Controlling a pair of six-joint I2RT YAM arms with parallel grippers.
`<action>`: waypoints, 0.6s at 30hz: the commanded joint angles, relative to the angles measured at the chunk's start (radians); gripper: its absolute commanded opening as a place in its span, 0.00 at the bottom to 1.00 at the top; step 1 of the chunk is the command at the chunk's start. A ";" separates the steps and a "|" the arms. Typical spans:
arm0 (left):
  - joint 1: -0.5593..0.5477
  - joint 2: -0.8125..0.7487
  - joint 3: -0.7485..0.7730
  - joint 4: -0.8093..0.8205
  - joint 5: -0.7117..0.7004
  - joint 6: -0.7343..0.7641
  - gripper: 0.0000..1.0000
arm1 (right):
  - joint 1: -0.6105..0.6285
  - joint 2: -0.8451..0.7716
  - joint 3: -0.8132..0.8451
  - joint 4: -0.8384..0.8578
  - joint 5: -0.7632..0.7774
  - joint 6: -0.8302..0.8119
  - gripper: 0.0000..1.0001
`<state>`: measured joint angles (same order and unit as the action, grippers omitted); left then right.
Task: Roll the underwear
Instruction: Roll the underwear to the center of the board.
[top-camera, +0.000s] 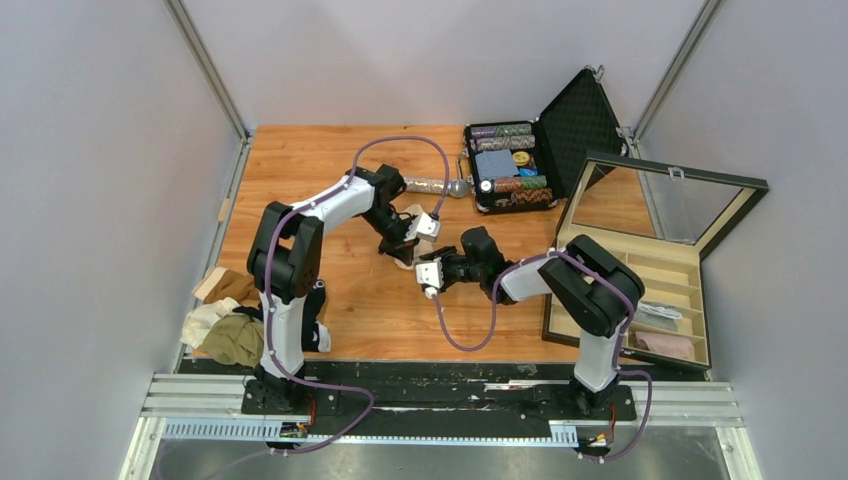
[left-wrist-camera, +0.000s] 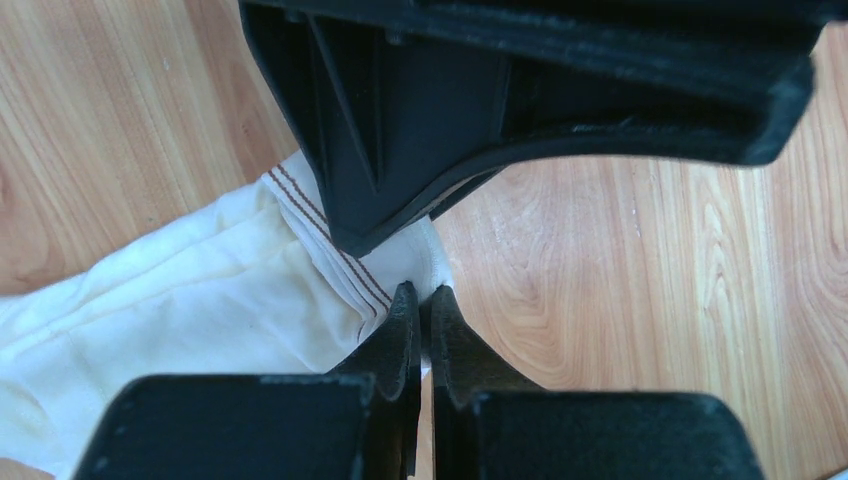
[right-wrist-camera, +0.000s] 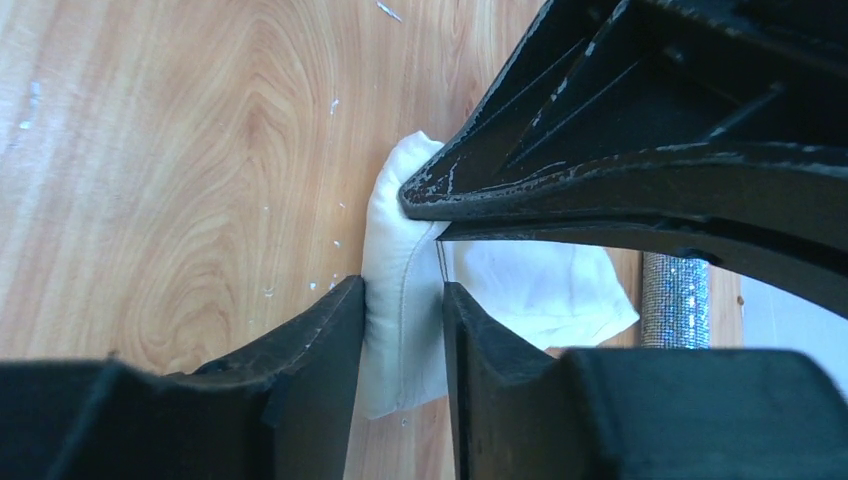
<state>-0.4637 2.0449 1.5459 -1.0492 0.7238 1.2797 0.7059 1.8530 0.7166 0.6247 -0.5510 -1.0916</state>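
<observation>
A cream-beige underwear (top-camera: 404, 260) lies mid-table between both arms. In the left wrist view it spreads to the left as pale cloth (left-wrist-camera: 200, 300) with brown stitch lines along its hem. My left gripper (left-wrist-camera: 420, 295) is shut on the hem's corner; in the top view the left gripper (top-camera: 400, 245) is just above the cloth. My right gripper (right-wrist-camera: 403, 295) is closing on a thick fold of the underwear (right-wrist-camera: 405, 260) between both fingers; in the top view the right gripper (top-camera: 416, 263) reaches in from the right. Each wrist view shows the other gripper's black body close overhead.
More underwear is piled at the table's left edge: brown (top-camera: 226, 285), white (top-camera: 204, 320), olive-green (top-camera: 235, 341). A glittery silver microphone (top-camera: 440, 186) lies behind the arms. An open case of poker chips (top-camera: 510, 165) and an open wooden compartment box (top-camera: 640, 290) stand at the right.
</observation>
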 joint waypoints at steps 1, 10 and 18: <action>0.010 -0.026 0.013 0.018 0.038 -0.019 0.00 | 0.009 0.052 0.063 -0.003 0.069 -0.009 0.29; 0.017 -0.073 -0.043 0.058 0.018 -0.213 0.00 | -0.034 -0.102 0.126 -0.444 0.035 -0.087 0.00; 0.016 -0.125 -0.143 0.200 0.045 -0.679 0.00 | -0.068 -0.181 0.314 -1.138 -0.059 -0.262 0.00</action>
<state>-0.4721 1.9675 1.4513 -0.8902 0.8066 0.9039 0.6720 1.7138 0.9325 -0.0647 -0.5663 -1.2510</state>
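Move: At the strip's near, rolled edge, the left hand already grips the underwear; the underwear's middle lies about 4 cm ahead of it, 3 cm to its right and 3 cm lower. From the right hand, whose half-open fingers straddle that edge, the middle is some 4 cm ahead, level sideways, 1 cm below. The silver tube lies about 15 cm ahead of the right hand and straight in line; a white scrap is about 10 cm back and 5 cm right. Easing forward about 1.5 cm and slightly down, the right hand shuts its fingers and pinches the rolled edge of the underwear. Then both hands, gripping it, draw back some 2 to 3 cm, rightward and up; the left turns about 15 degrees counter-clockwise, while the right tips its fingers further down by a similar amount. ##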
